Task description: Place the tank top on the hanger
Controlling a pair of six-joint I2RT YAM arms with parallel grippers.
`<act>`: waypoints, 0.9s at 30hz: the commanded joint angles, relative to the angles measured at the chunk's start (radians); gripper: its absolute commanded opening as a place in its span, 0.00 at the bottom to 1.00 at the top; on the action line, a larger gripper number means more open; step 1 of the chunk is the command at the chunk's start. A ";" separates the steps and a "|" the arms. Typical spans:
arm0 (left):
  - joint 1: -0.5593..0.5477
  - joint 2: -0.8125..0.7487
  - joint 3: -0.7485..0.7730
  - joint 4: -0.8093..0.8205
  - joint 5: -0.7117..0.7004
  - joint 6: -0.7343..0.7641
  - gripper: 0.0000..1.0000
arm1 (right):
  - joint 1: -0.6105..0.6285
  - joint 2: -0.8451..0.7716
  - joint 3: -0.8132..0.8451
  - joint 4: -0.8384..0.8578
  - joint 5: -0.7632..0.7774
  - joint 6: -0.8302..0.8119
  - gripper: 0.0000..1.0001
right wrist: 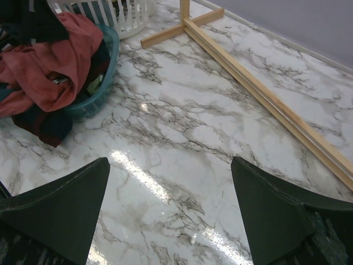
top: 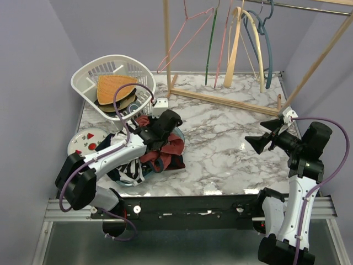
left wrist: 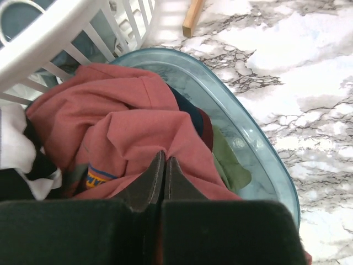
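Observation:
The maroon tank top (left wrist: 132, 121) lies crumpled on top of a pile of clothes in a teal basin (left wrist: 263, 160). In the top view, the tank top (top: 165, 154) is at the table's near left. My left gripper (left wrist: 164, 158) is down in the pile, its fingers pressed together with a fold of the maroon cloth pinched at their tips. From above, the left gripper (top: 165, 128) sits over the basin. The slate-blue hanger (top: 268, 52) hangs from the rack at the back right. My right gripper (top: 263, 136) hovers open above bare marble at the right, holding nothing.
A white laundry basket (top: 113, 83) holding hats stands at the back left, close behind the basin. The wooden rack's base bar (top: 231, 100) crosses the back of the table. Pink, green and cream hangers (top: 237, 44) hang beside the blue one. A black-and-white striped garment (left wrist: 25, 157) lies in the pile.

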 commanded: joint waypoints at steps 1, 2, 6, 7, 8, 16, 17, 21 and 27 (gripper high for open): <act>-0.001 -0.103 0.062 0.002 -0.017 0.041 0.00 | 0.004 0.000 -0.009 -0.015 -0.014 -0.012 1.00; -0.003 -0.114 0.080 0.002 -0.009 0.051 0.00 | 0.006 -0.002 -0.007 -0.015 -0.014 -0.012 1.00; -0.004 -0.171 0.139 0.005 0.061 0.102 0.00 | 0.006 -0.002 -0.007 -0.018 -0.014 -0.011 1.00; -0.006 -0.176 0.157 0.002 0.071 0.123 0.00 | 0.006 0.000 -0.006 -0.018 -0.014 -0.014 1.00; -0.006 -0.177 0.197 -0.003 0.080 0.134 0.00 | 0.006 -0.002 -0.006 -0.020 -0.014 -0.014 1.00; -0.038 -0.145 0.458 -0.014 0.140 0.254 0.00 | 0.007 0.003 0.000 -0.028 -0.010 -0.020 1.00; -0.043 -0.134 0.520 -0.015 0.135 0.283 0.00 | 0.007 0.004 0.002 -0.031 -0.010 -0.021 1.00; -0.053 -0.068 0.674 -0.018 0.135 0.343 0.00 | 0.010 0.007 0.006 -0.038 -0.006 -0.023 1.00; -0.104 0.024 0.892 -0.037 0.210 0.368 0.00 | 0.016 0.013 0.009 -0.041 0.012 -0.024 1.00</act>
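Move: The left hand already has the red tank top pinched at the far side of the clothes pile, with the blue tub's middle about 8 cm back, 4 cm left and 6 cm below. The green hanger hangs some 18 cm ahead, 15 cm right and 30 cm up, and the pink hanger about 20 cm ahead, 8 cm right and equally high. The white basket is roughly 14 cm ahead and 16 cm left, nearly level. From the right hand, the green hanger is about 26 cm ahead, 13 cm left and 18 cm up. Keeping its fingers shut on the red tank top, the left hand hauls it almost straight up out of the tub by about 32 cm, slowly at first and then faster, bringing it up before the hanging pink and green hangers. After the first stretch it also drifts some 5 cm right, while the wrist tips the fingers up by about 30 degrees to nearly level and swings them a little clockwise, towards the hangers. ##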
